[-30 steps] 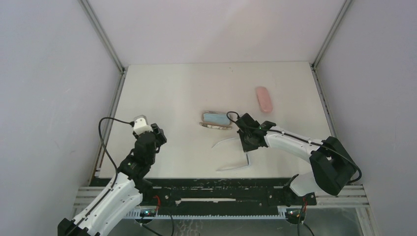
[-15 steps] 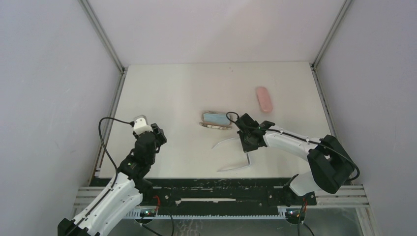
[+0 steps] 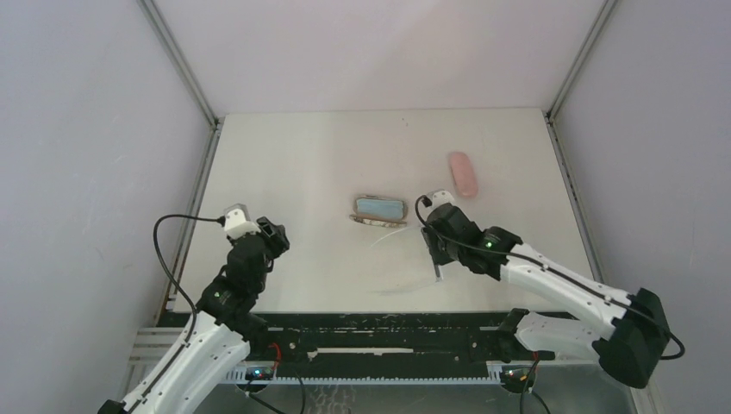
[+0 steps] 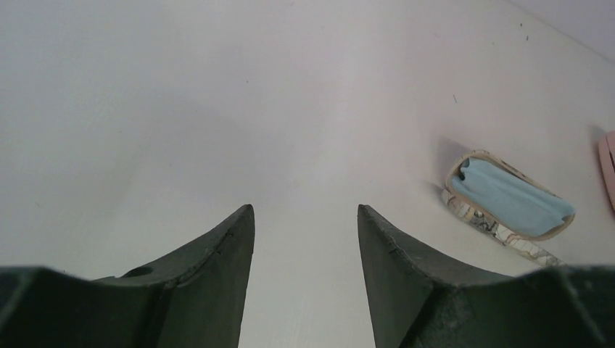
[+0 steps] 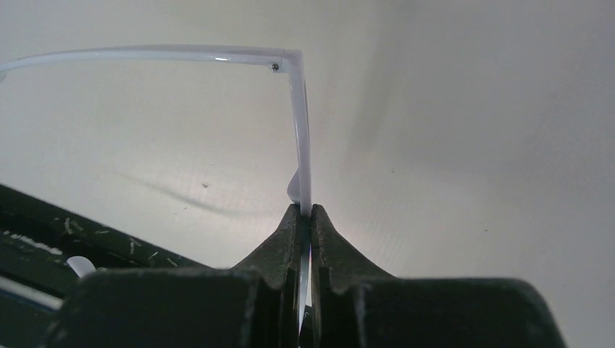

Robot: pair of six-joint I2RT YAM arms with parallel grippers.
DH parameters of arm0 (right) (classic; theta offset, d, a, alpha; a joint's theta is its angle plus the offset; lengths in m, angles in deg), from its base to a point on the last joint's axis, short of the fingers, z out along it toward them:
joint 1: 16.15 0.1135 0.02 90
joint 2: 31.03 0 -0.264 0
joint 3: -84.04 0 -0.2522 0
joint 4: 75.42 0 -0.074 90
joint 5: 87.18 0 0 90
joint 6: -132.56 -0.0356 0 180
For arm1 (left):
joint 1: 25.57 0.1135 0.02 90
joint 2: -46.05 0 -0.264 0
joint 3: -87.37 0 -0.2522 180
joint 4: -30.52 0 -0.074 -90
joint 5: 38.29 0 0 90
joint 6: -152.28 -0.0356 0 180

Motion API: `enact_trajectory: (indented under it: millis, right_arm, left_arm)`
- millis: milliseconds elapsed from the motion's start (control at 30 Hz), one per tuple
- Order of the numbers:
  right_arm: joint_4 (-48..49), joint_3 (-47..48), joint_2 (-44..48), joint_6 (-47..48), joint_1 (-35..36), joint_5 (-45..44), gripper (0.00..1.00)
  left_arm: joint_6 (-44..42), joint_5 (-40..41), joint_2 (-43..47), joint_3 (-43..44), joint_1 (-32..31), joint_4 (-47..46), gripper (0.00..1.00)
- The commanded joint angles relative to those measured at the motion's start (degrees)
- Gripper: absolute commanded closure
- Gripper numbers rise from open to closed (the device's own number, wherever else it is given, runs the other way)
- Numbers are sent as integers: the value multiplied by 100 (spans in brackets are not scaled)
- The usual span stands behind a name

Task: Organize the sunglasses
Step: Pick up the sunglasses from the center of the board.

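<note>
The white-framed sunglasses stand edge-on in my right gripper, whose jaws are shut on the front frame. One thin white arm runs off to the left from the hinge. From above, the right gripper sits near the table's middle, and the glasses' arms show only as faint white lines to its left. My left gripper is open over bare table at the near left, with nothing between its fingers.
An open patterned case lined with a light-blue cloth lies just left of the right gripper, also in the left wrist view. A pink oval case lies at the back right. The black front rail borders the near edge.
My right gripper has closed on the white frame and raised it off the table, and the right arm has swung its elbow toward the near right. The left arm shifted slightly left.
</note>
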Motion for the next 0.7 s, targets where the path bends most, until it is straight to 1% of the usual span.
enact_trajectory:
  millis: [0,67,133,267,467,667]
  right_arm:
    - [267,-37,687,414,386,-287,100]
    - [383,-40,856,551,696,-487,100]
    - [478,-27,969,579,1019,-935,100]
    - [692,-32,1100,652,1561,-1554,100]
    - [1101,-14,990,932,2331,-2453,100]
    - [1431,75,860,1135,2730,-2955,100]
  left_arm:
    - [469,-453,-341,776,-87,398,41]
    - [502,-550,-658,1055,-400,531,41]
    - [498,-549,-933,1358,-645,688,41]
    - [771,-466,-1302,1724,-1205,846,41]
    - [1031,-443,-1705,2008,-1888,918,41]
    - [1140,-352,-2083,2118,-2330,930,41]
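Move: The white sunglasses already hang from my right fingers by the front frame, temples reaching left, so their middle is about 6 cm left of that hand. The open case lies 16 cm ahead and 15 cm left of it, the pink case 27 cm ahead and 14 cm right. From my empty left hand, the sunglasses are some 34 cm to the right, 4 cm nearer me and 5 cm lower; the open case stands 27 cm right and 11 cm ahead. With my left hand, fingers kept open, I swing about 12 cm to the right towards the sunglasses, climbing at first and then easing down a little, turning clockwise some 20 degrees. My right hand keeps its pinch on the frame, carries the sunglasses up 7 to 8 cm and about 5 cm left, slightly back, and tips its fingers up from steeply down towards forward. ##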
